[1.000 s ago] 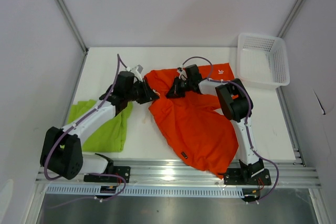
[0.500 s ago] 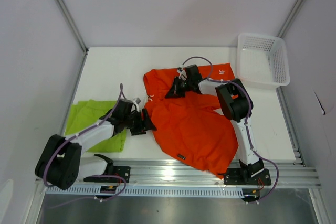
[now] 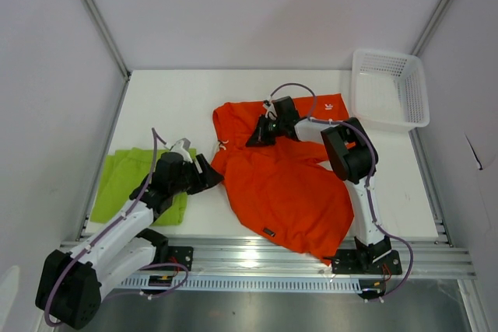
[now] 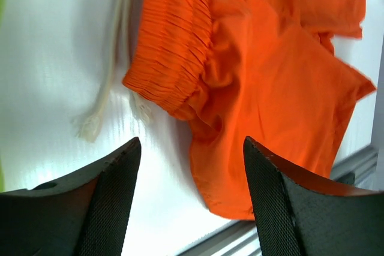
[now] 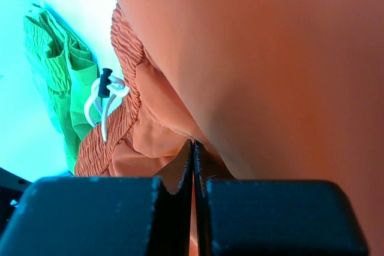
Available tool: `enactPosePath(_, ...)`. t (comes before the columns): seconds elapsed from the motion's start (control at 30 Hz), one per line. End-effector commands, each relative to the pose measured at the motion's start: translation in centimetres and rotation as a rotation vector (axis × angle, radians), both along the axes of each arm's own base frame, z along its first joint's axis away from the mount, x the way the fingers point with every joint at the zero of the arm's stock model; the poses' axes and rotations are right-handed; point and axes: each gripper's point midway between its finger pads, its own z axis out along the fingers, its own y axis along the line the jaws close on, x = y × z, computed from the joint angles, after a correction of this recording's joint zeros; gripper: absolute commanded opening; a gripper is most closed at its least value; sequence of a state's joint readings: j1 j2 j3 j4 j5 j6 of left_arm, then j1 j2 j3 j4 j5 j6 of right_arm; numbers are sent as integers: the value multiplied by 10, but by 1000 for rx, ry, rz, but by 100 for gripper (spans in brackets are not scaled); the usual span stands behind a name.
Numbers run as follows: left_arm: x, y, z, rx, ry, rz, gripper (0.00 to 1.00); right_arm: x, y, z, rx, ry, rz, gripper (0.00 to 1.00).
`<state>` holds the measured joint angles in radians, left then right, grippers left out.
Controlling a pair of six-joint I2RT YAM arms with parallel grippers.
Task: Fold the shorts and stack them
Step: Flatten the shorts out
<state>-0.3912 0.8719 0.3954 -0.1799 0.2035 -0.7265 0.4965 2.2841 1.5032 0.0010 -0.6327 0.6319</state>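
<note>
The orange-red shorts lie spread and rumpled across the middle of the table, their ribbed waistband and a white drawstring on the left side. My left gripper hovers open just off that left edge, with nothing between its fingers. My right gripper is shut on a fold of the orange shorts near the far side. The lime green shorts lie folded at the near left, partly under my left arm, and show in the right wrist view too.
A white mesh basket stands at the far right corner. The metal rail runs along the table's near edge, close to the orange shorts' near hem. White walls close in the table.
My left gripper let go of the orange waistband, opened, and drew back toward the near left. The waistband now rests on the table. The right gripper has held still.
</note>
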Motion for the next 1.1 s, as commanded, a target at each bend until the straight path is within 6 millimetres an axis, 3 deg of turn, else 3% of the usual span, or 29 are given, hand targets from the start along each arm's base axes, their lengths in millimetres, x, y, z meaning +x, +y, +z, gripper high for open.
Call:
enactPosePath(0.0, 16, 17, 4, -1, -30, 163, 71, -9, -16, -21, -87, 18, -32, 0)
enactPosePath(0.17, 23, 28, 0, -13, 1, 256, 69, -10, -15, -22, -71, 27, -35, 0)
enactPosePath(0.33, 49, 31, 23, -53, -165, 232, 72, -8, -10, -17, -40, 10, -22, 0)
enactPosePath(0.53, 70, 23, 27, -96, -233, 186, 73, -8, -4, -6, -28, -3, -4, 2)
enactPosePath(0.8, 69, -4, 1, -182, -156, 59, 69, -6, 2, -4, -27, 19, 5, 2)
enactPosePath(0.9, 63, -11, 4, -219, -184, 9, 67, -5, 5, -1, -11, 20, 7, 2)
enactPosePath(0.97, 60, -12, 2, -219, -180, -1, 67, -6, 8, 4, 17, 22, 19, 2)
enactPosePath(1.07, 52, -13, -4, -226, -180, -17, 67, 0, 15, 27, 78, -38, 16, 6)
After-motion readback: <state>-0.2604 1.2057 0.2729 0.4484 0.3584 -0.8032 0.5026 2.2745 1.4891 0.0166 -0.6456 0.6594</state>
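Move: The near end of the orange shorts' bunched waistband lies some 6 cm ahead of the left hand, about straight in line and roughly 4 cm lower. The drawstring knot is about 10 cm ahead and 2 cm right; the folded green shorts' middle lies some 23 cm left and 2 cm back. From the right hand, that waistband end is about 8 cm back and 11 cm left, near its own height. The left fingers come astride the near waistband end, still wide open and not pinching it. The hand swings forward and left, then sweeps back right while easing down about 2 cm, for a net reach of about 5 cm forward; the wrist rolls its left side down some 10 degrees. The right hand stays put, shut on the orange cloth. ##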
